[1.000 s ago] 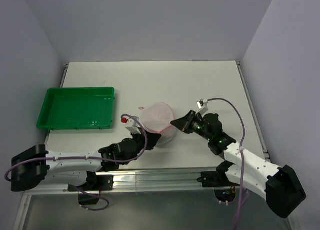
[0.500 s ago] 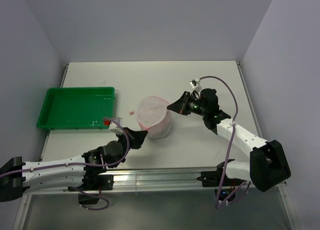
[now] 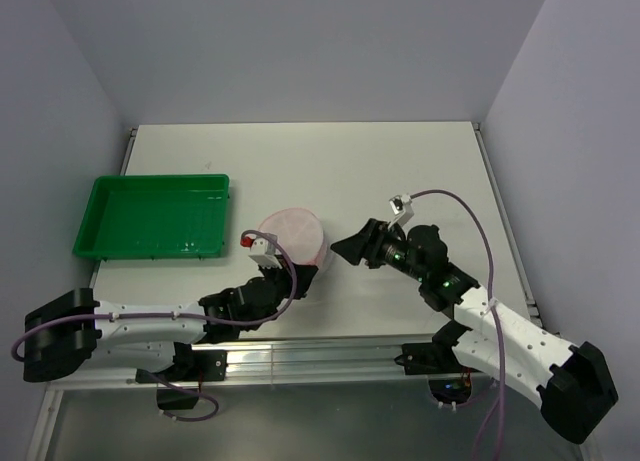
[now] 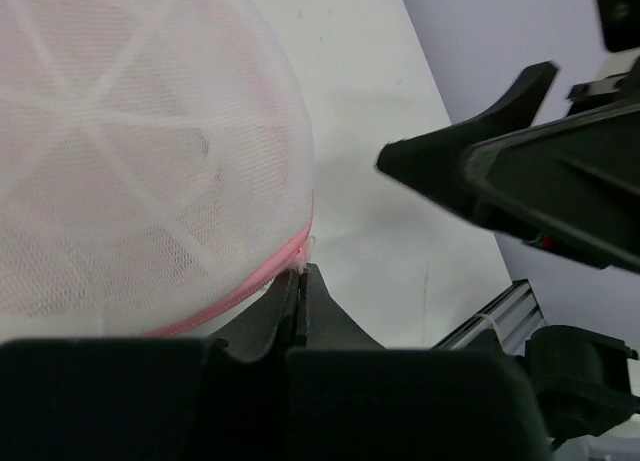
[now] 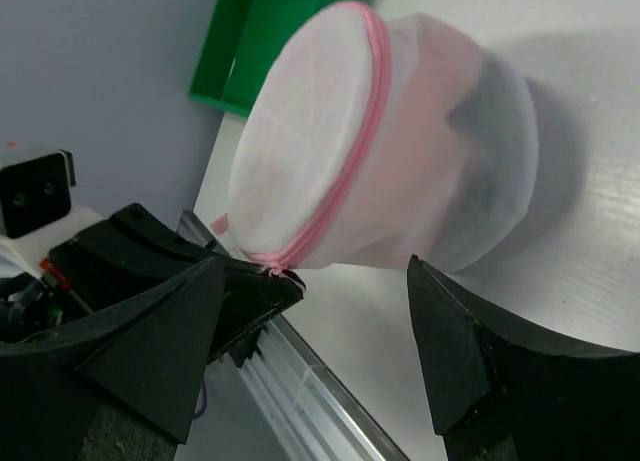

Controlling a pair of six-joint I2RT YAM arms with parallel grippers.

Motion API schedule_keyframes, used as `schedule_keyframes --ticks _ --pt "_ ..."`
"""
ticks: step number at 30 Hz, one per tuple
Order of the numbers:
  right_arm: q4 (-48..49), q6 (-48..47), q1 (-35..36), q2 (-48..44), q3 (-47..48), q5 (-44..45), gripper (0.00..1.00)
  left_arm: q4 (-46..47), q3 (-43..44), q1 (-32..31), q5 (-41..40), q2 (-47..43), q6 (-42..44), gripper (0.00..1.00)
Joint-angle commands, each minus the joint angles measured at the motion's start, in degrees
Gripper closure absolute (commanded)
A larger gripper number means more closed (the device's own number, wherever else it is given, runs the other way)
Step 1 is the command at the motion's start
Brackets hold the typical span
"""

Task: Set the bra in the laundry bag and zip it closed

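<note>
The laundry bag is a round white mesh pouch with pink zipper trim, standing on the table between the two arms. The zipper line looks closed along the stretch that shows. A pinkish mass with a dark patch shows through the mesh; the bra cannot be made out plainly. My left gripper is shut on the pink trim at the bag's near edge, and it shows in the right wrist view too. My right gripper stands open just right of the bag, touching nothing.
A green plastic tray sits at the left of the table, its corner behind the bag. The table's near edge and metal rail run on the near side of both grippers. The right gripper's left finger hangs close to the left gripper.
My right gripper has opened, let go of the bag and drawn back toward the near side. The bag has shifted slightly left, with the left gripper still on its trim.
</note>
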Motion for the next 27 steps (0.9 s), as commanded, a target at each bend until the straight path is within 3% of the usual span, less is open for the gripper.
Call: schedule_keyframes --ticks 1,8,11,12,13,17,18,20,25,27 --pt "5.8 4.8 2.4 0.0 -1.7 2.0 0.19 5.4 3.8 -0.6 2.5 1.7 1.2 1.00" --pt "12.2 5.6 3.4 8.8 1.6 -2.8 0.24 4.7 3.3 -1.1 3.4 2.2 -0.2 1.00" --pt "15.0 6.7 3.5 12.1 1.9 -3.2 0.38 5.7 1.8 -1.1 3.3 1.8 -1.8 1.00" --pt "15.9 7.0 3.6 12.5 1.8 -2.8 0.52 5.7 2.0 -1.1 3.6 1.8 -1.8 1.00" --pt "16.3 7.1 3.5 13.0 1.8 -2.3 0.59 4.5 2.3 -1.1 3.7 1.9 -1.1 1.00" --pt "17.0 7.0 3.5 16.8 3.5 -3.1 0.66 5.4 1.8 -1.2 3.9 1.5 -1.1 1.00" --pt "17.7 7.3 3.6 16.8 3.3 -3.1 0.84 5.5 1.6 -1.1 3.9 1.3 -1.1 1.00" --pt "16.5 6.4 3.5 16.4 3.7 -0.6 1.00 3.2 2.6 -1.1 3.5 0.7 0.2 1.00" --pt "11.6 1.6 -0.8 16.7 6.6 0.1 1.00 -2.9 -0.6 -1.1 -0.4 -7.5 0.3 1.00" --pt "11.8 -0.2 -5.6 16.8 7.4 -1.8 1.00 -10.4 -0.9 -1.1 -3.4 -12.5 0.3 1.00"
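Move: From the right fingers, open and empty, the stretch of pink zipper rim to be pinched lies about 5 cm to the left, 1 cm ahead and 3 cm lower. The rim end already held in the left fingers is some 7 cm left and 4 cm back; the laundry bag's middle is roughly 11 cm left, 3 cm ahead and 5 cm down. From the left hand, that stretch of rim lies about 5 cm ahead and 2 cm right, about level. Keep the left gripper shut on its end of the rim, easing it about 2 cm right towards the right hand. Bring the open right gripper some 4 cm left and 3 cm down onto the pink rim beyond it, tipping slightly down, and pinch it shut there. Then lift the right hand and draw it forward a little, while the left backs off to its left and rises. ##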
